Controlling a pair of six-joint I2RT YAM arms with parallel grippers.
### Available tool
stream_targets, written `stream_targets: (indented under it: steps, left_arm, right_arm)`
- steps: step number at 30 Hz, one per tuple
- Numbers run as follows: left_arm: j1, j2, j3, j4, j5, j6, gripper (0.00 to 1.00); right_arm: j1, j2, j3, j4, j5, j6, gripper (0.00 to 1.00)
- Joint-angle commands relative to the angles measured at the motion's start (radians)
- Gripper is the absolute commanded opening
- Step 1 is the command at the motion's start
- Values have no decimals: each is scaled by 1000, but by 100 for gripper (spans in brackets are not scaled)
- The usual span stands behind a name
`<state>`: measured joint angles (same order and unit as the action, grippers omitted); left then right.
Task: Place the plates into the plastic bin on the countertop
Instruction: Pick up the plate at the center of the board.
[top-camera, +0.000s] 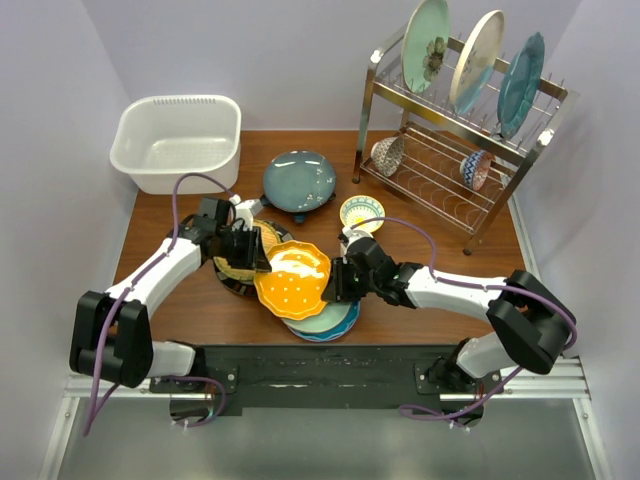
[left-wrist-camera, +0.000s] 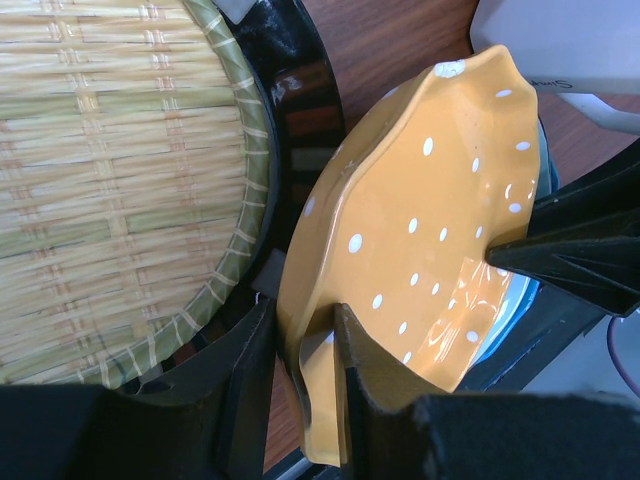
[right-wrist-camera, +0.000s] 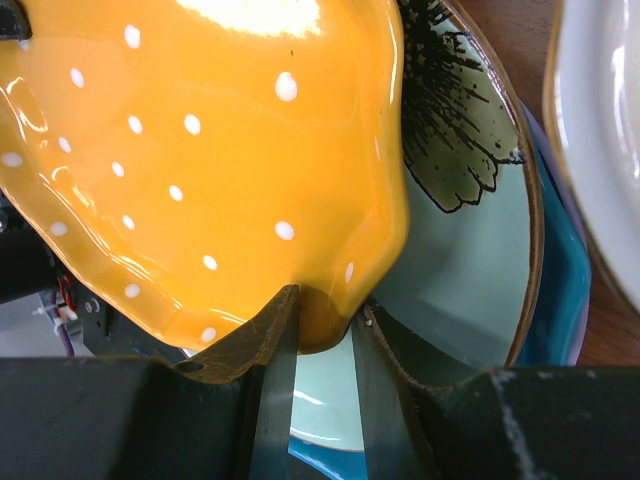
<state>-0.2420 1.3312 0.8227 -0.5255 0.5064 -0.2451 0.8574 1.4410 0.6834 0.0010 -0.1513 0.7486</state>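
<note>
An orange scalloped plate with white dots (top-camera: 292, 275) is tilted above a stack of plates, held from both sides. My left gripper (top-camera: 258, 262) (left-wrist-camera: 305, 320) is shut on its left rim. My right gripper (top-camera: 333, 283) (right-wrist-camera: 328, 305) is shut on its right rim. Under it lie a pale green floral plate (right-wrist-camera: 460, 240) and a blue plate (top-camera: 335, 330). A black-rimmed plate with a woven centre (left-wrist-camera: 100, 180) (top-camera: 235, 272) sits just left of the stack. A dark teal plate (top-camera: 298, 180) lies further back. The white plastic bin (top-camera: 118, 140) stands at the countertop's (top-camera: 440, 240) far left.
A steel wire dish rack (top-camera: 460, 150) at the back right carries three upright plates and two small bowls. A small patterned bowl (top-camera: 361, 211) sits just behind my right gripper. Walls close in on the left, right and back.
</note>
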Motion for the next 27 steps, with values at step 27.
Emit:
stream_targets:
  steps: [27]
  left_arm:
    - [21, -52, 50, 28, 92, -43, 0]
  right_arm:
    - [8, -102, 1, 17, 32, -46, 67]
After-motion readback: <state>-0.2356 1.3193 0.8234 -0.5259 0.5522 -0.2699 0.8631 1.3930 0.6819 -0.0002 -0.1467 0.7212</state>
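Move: The left hand already grips the orange plate's left rim; the plastic bin lies about 32 cm ahead and 20 cm left of that hand. The right hand still pinches the opposite rim, with the orange plate's middle about 9 cm left, 4 cm ahead and slightly above. From the right hand, the green plate beneath is centred 3 cm left, 2 cm back and 3 cm down; the white mug stands 9 cm ahead and 6 cm right. The right fingers open off the rim, rising about 1.5 cm; the left keeps its pinch, lifting nearly 1 cm. ##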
